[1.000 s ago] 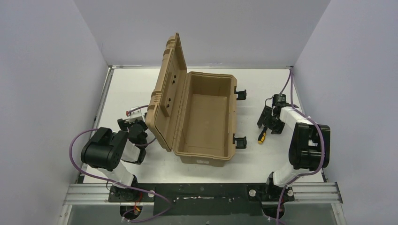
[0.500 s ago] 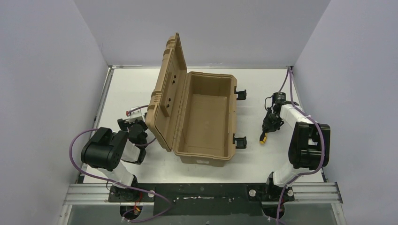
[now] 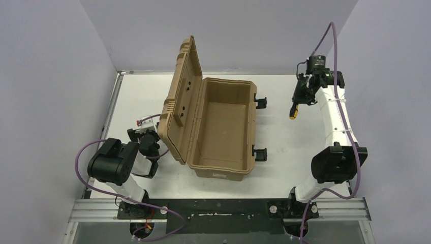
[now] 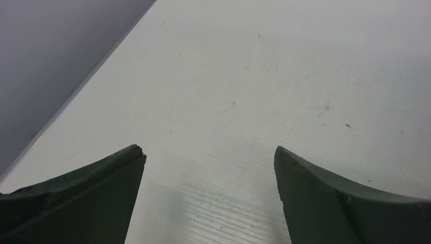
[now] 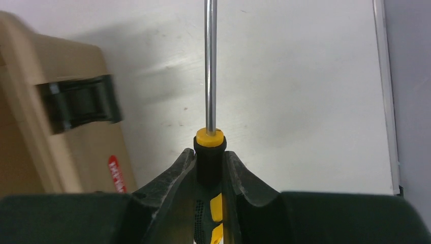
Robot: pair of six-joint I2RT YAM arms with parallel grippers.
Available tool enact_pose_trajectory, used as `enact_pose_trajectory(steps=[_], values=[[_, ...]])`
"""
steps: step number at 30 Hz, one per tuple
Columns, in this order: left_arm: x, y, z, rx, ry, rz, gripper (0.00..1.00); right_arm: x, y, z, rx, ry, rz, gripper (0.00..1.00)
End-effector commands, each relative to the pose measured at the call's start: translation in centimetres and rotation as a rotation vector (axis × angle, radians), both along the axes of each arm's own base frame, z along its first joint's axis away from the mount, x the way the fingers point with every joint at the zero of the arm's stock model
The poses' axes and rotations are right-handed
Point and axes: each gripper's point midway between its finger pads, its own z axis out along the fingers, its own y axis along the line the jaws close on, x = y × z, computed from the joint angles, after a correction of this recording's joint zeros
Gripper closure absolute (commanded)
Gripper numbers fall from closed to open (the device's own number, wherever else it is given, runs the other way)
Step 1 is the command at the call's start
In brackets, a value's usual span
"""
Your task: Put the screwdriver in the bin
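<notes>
The tan bin (image 3: 223, 127) stands open mid-table, its ribbed lid (image 3: 180, 96) raised on the left side. High over the table to the right of the bin, my right gripper (image 3: 301, 95) is shut on the screwdriver (image 3: 294, 113). In the right wrist view the fingers clamp the black-and-yellow handle (image 5: 209, 150), and the metal shaft (image 5: 208, 66) points straight ahead; the right gripper (image 5: 209, 160) has the bin wall (image 5: 30, 101) and a black latch (image 5: 81, 104) to its left. My left gripper (image 3: 144, 136) rests low beside the lid; the left gripper (image 4: 209, 152) is open over bare table.
Two black latches (image 3: 260, 101) (image 3: 259, 153) stick out from the bin's right side. Grey walls close the table on three sides, and the right wall (image 3: 386, 76) is close to the raised right arm. A metal rail (image 5: 387, 91) edges the table.
My right gripper closed on the screwdriver lying right of the bin, then lifted it off the table and carried it up toward the far right. The left arm stayed still.
</notes>
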Motion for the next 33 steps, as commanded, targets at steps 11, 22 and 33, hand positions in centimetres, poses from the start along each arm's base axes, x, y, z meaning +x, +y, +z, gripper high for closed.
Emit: enact_pose_trajectory(steps=[11,22,33], values=[[0.5,0.0,1.3,-0.02,-0.056,0.003,0.03,0.8,26.0,7.1,0.175,-0.136,0.417,1.0],[0.5,-0.1,1.3,-0.022,-0.054,0.002,0.03,-0.8,32.3,-7.3,0.116,0.024,0.599,1.0],[0.6,-0.1,1.3,-0.02,-0.053,0.001,0.03,-2.4,31.0,-16.9,0.065,0.075,0.604,1.0]])
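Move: Out over the table at the right, the right hand already holds the screwdriver by its handle. The bin's middle lies about 29 cm to its left, 6 cm back and 12 cm below. On the bin's right side, the far latch is some 14 cm left and 4 cm ahead of the hand, the near latch 14 cm left and 19 cm back, both roughly 9 cm lower. From the idle left hand, the bin's middle is about 39 cm right, 4 cm back and 3 cm higher. Swinging the still-pinched screwdriver about 30 cm left, the right hand first arcs up some 8 cm to clear the bin's right wall between the latches, then drops about 24 cm from that peak down into the bin, easing back roughly 5 cm. The wrist turns about 35 degrees counter-clockwise and ends tipped slightly steeper down; the fingers keep their grip. ##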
